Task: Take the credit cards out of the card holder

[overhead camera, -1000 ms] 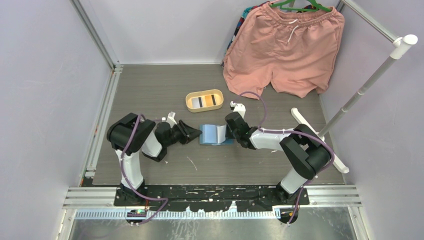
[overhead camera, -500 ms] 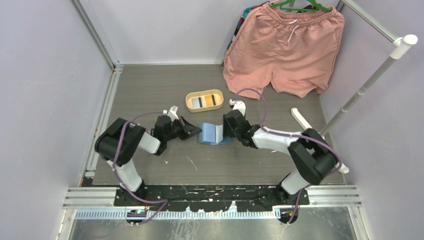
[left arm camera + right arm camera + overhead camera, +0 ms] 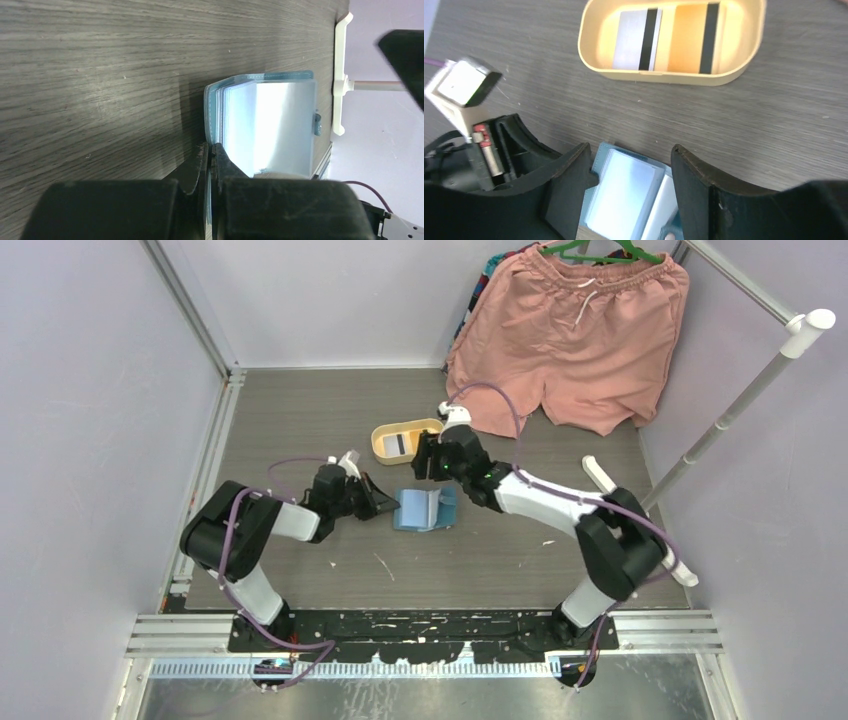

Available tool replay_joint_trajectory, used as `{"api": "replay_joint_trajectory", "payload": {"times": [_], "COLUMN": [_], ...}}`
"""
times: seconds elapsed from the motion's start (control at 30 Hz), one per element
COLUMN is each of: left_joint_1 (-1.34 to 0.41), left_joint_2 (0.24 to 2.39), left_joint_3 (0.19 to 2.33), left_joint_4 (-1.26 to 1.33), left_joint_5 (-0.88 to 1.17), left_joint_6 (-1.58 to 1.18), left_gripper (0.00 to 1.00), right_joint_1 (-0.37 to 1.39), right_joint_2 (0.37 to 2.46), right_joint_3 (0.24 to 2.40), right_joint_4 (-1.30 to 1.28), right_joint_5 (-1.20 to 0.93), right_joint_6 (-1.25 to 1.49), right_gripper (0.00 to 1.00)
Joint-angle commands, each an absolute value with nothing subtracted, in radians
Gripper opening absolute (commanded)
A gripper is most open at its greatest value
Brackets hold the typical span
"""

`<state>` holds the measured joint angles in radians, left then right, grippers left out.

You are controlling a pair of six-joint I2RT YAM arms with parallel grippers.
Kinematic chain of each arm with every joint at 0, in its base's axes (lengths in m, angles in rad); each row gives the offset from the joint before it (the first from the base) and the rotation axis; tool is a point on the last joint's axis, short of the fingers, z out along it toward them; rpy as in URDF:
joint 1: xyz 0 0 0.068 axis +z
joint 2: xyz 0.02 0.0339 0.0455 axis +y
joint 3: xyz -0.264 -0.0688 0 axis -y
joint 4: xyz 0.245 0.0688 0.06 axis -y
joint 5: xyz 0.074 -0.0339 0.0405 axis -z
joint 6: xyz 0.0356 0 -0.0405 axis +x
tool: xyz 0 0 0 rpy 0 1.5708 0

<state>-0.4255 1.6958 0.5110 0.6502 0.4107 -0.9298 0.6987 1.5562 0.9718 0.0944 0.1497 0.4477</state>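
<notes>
The teal-blue card holder lies open on the dark table, its pale glossy sleeves fanned up. My left gripper is shut on the holder's left cover edge, low on the table. Raised between the holder and the yellow tray hangs my right gripper, open with nothing between its fingers; the holder shows below them. Two credit cards lie flat in the tray, one silvery and one orange, each with a black stripe. I cannot tell whether any card is in the sleeves.
The yellow oval tray stands just behind the holder, half hidden by my right wrist. Pink shorts hang at the back right. A white rack pole and its foot stand on the right. A metal rail borders the left.
My right gripper has opened, let go of the holder's right side and risen back towards the tray. My left gripper has closed on the holder's left edge.
</notes>
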Motion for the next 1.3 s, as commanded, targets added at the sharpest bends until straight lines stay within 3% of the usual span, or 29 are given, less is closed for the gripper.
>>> {"api": "replay_joint_trajectory", "payload": {"times": [0.0,0.33,0.7,1.27], "left_joint_1": [-0.432,-0.433,-0.432,-0.432], "left_joint_2": [1.709,1.694,1.671,1.639], "left_joint_3": [0.510,0.516,0.534,0.530], "left_joint_4": [0.634,0.598,0.555,0.528], "left_joint_5": [0.395,0.371,0.362,0.354], "left_joint_6": [-0.897,-0.893,-0.890,-0.884], "left_gripper": [0.00,0.00,0.00,0.00], "right_joint_1": [0.705,0.778,0.868,0.897], "right_joint_2": [1.675,1.760,1.853,1.967], "right_joint_3": [1.058,1.142,1.189,1.265], "right_joint_4": [0.153,0.061,-0.084,-0.159], "right_joint_5": [0.024,-0.005,0.199,0.312], "right_joint_6": [0.467,0.393,0.308,0.311], "right_gripper": [0.65,0.65,0.64,0.64]}}
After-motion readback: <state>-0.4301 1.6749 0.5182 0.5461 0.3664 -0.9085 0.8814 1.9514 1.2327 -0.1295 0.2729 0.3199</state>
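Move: Below and behind the open right gripper lies the spread card holder, its middle roughly 6 cm back, level sideways and about 12 cm down. The yellow tray's middle sits some 7 cm ahead of that gripper, 4 cm to its left and 12 cm down. The left fingers already pinch the holder's left edge, and the holder's middle lies about 5 cm to their right, 1 cm back and 1 cm below. Coming down about 11 cm in all, the right hand swings left, eases off briefly, draws back and sinks again to the card holder's far left corner, ending with a small forward and rightward correction. It rolls left side down by some 25 degrees, its open fingers straddling the left-hand sleeves close to the left gripper. The left hand keeps its pinch and sinks about 1 cm. ##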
